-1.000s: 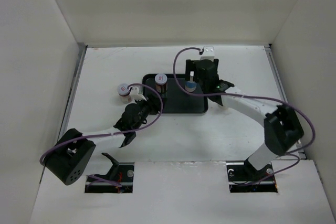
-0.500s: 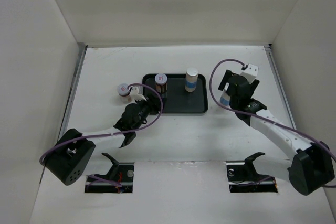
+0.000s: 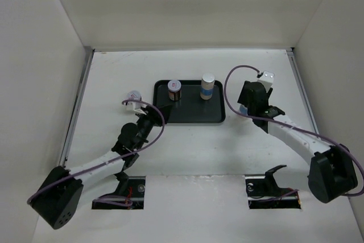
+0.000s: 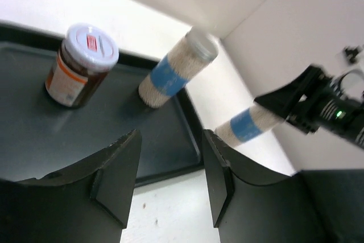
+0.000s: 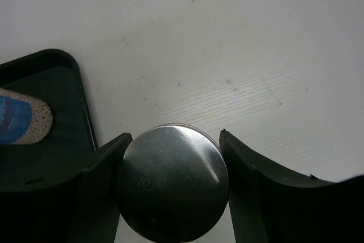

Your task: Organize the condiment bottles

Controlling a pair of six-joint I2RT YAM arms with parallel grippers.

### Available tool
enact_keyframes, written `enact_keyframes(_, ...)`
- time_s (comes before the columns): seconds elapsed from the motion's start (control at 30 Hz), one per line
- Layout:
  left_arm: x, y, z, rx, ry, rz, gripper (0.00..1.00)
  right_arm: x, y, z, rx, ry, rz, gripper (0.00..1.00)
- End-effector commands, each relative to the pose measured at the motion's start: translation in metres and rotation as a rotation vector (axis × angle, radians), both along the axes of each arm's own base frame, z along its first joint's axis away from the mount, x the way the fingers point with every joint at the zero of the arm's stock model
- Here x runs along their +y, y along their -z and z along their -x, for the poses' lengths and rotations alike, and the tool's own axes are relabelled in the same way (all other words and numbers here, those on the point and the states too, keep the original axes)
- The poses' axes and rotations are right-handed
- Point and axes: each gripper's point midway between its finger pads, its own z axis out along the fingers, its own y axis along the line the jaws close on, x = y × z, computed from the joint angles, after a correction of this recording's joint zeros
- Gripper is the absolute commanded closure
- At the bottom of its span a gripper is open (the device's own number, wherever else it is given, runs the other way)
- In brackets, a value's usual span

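A black tray (image 3: 193, 115) holds a brown bottle (image 3: 174, 90) and a whitish blue-band bottle (image 3: 208, 86). A second brown bottle (image 3: 134, 95) stands on the table left of the tray. My right gripper (image 3: 248, 105) is right of the tray, shut on the second whitish bottle (image 3: 243, 110); its round cap (image 5: 170, 183) fills the gap between the fingers, and the bottle also shows in the left wrist view (image 4: 247, 124). My left gripper (image 3: 149, 115) is open and empty at the tray's near left corner, facing the tray's bottles (image 4: 79, 64) (image 4: 176, 69).
White walls close in the table on the left, back and right. The tray's rim (image 5: 83, 101) lies just left of the right gripper. Purple cables loop above both arms.
The right arm left the whitish bottle on the tray, swung right and closed on the second whitish bottle. The left arm drew back from the brown bottle on the tray.
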Motion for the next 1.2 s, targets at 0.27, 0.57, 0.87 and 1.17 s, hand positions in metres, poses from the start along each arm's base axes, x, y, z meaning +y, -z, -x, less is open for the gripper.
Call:
enact_keyframes(0.27,0.106,-0.053,0.003,-0.097,-0.447,0.161,0.47,0.15,-0.135,0.001,-0.322,-0.356,-0.148,0.52)
enact_keyframes(0.57,0.145,-0.01,0.0,0.142,-0.586,0.057,0.25,0.259,-0.116,-0.028,-0.292,-0.536,-0.056,0.52)
enact_keyframes(0.87,0.173,0.017,-0.006,0.235,-0.667,-0.012,0.17,0.265,-0.051,-0.036,-0.177,-0.547,0.001,0.36)
enact_keyframes(1.17,0.178,0.032,-0.034,0.318,-0.714,-0.159,0.08,0.253,-0.09,-0.019,-0.252,-0.568,-0.051,0.0)
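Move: The last white-and-blue bottle stands upright in the right hand's grip; its spot in the tray lies about 25 cm left, 2 cm ahead and 8 cm below. From this hand, the other white-and-blue bottle is 11 cm ahead, 19 cm left, and the tray's brown jar 11 cm ahead, 35 cm left. The loose brown jar lies roughly 15 cm left of the left hand, 8 cm ahead, 10 cm below; the tray jar is 12 cm ahead, 3 cm right. The held white-and-blue bottle is lifted and carried about 25 cm left over the tray's right rim by the right hand, arcing up some 10 cm, then lowered onto the near part of the tray, where the fingers open wide and start to rise. Meanwhile the left hand arcs up, then left and down towards the loose jar, nearly 19 cm across, turning some 40 degrees counter-clockwise, tipping down and opening wide. ##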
